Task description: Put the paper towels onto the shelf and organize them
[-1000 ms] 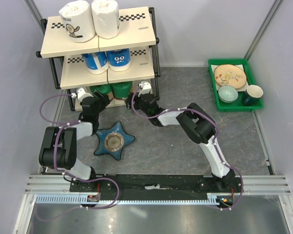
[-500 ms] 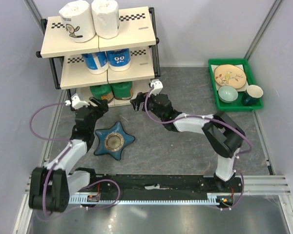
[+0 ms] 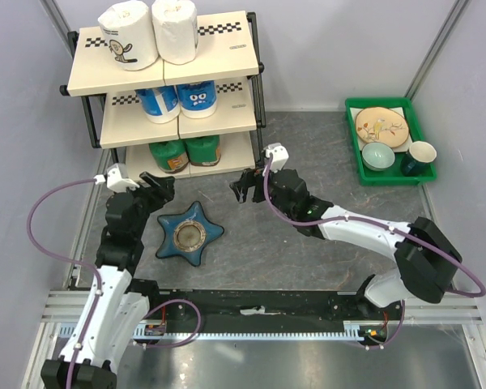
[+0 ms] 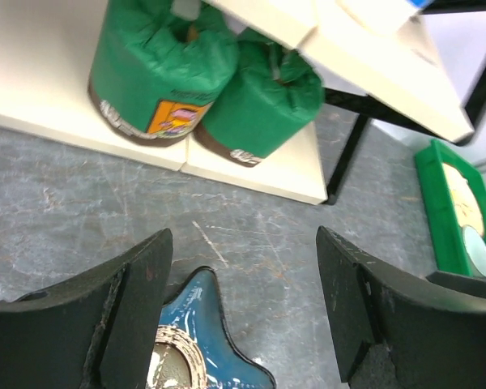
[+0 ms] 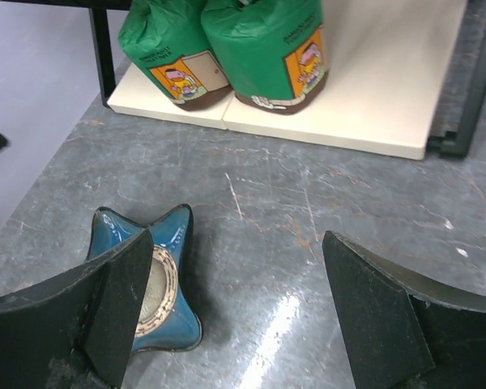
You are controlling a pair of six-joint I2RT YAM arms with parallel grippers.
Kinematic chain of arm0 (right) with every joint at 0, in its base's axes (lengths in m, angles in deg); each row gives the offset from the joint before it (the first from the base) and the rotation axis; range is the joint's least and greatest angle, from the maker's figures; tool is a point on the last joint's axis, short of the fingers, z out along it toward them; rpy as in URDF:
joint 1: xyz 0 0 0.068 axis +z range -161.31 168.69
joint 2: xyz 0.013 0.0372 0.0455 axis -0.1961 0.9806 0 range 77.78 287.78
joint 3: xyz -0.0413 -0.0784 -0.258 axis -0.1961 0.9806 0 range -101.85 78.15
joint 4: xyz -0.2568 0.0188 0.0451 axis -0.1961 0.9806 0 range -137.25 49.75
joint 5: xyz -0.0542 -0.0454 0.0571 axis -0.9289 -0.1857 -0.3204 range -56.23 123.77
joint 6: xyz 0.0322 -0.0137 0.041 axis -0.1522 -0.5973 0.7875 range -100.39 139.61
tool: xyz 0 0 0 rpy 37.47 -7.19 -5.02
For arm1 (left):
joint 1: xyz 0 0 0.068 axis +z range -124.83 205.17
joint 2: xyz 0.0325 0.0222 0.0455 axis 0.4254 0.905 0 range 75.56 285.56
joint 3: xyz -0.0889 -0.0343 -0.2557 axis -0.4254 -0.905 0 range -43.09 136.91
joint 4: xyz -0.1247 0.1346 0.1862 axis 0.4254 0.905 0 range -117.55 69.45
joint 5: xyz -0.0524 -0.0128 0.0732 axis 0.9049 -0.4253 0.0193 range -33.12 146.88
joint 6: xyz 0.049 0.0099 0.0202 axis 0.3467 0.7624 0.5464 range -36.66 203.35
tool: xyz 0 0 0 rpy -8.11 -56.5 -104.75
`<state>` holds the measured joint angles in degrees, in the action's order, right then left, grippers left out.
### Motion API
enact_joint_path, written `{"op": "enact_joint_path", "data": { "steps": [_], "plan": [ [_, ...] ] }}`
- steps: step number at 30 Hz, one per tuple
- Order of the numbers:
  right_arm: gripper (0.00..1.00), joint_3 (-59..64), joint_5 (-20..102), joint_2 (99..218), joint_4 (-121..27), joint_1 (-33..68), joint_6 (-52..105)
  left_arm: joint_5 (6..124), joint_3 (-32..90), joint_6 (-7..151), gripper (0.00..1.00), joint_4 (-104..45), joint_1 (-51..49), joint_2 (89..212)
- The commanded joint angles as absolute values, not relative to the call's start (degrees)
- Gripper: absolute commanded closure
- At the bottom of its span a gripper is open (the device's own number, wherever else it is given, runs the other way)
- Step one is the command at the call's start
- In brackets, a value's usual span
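The shelf (image 3: 227,58) stands at the back left. Two white paper towels (image 3: 130,36) stand on its top board, two blue ones (image 3: 160,103) on the middle board and two green ones (image 3: 168,155) on the bottom board. The green rolls (image 4: 164,73) (image 5: 269,50) stand side by side, touching. My left gripper (image 3: 164,185) hangs open in front of the shelf's left part, with nothing between its fingers. Open and empty too, my right gripper (image 3: 245,186) is in front of the shelf's right end. Both are well clear of the rolls.
A blue star-shaped dish (image 3: 189,235) lies on the grey floor between the two grippers. A green tray (image 3: 413,113) with a plate, a bowl and a cup sits at the back right. The shelf's black frame post (image 5: 102,57) stands near the green rolls.
Both arms have pulled back from the bottom board toward the near edge, leaving the two green rolls standing there. The right gripper has opened a little wider.
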<state>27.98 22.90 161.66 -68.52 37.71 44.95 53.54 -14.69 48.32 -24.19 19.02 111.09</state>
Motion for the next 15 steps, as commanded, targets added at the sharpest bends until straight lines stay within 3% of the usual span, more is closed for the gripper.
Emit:
{"op": "enact_joint_path", "data": {
  "steps": [1, 15],
  "plan": [
    [0.06, 28.1, 20.1, 158.1, -65.7, 38.0, 44.7, 56.5, -9.6, 53.8, 0.21, -18.0, 18.9, 109.4],
    [0.03, 6.4, 8.0, 170.6, -65.3, 38.0, 41.1, 57.8, -3.4, 64.4, 0.18, -14.6, 18.9, 114.1]
  ]
}}
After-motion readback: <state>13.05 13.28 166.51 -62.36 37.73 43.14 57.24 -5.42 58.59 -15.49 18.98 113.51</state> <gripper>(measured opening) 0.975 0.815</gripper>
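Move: The right blue paper towel, on the middle shelf, stands about 22 cm ahead of the right hand, 13 cm to its left and some 5 cm above it. The left blue one is about 10 cm left of it at the same depth; the right green one sits some 18 cm ahead of the hand, 13 cm left and 12 cm down. From the left hand, the right blue paper towel is roughly 22 cm ahead, 5 cm right and 4 cm up. The right blue paper towel on the middle shelf comes nearer to the empty right hand, which hovers at first, then swings up about 6 cm and forward some 5 cm, fingers wide open, turning about 10 degrees clockwise. The left hand, also open and empty, rises about 3 cm in front of the shelf and rolls some 10 degrees, its left side lifting; neither touches anything. ##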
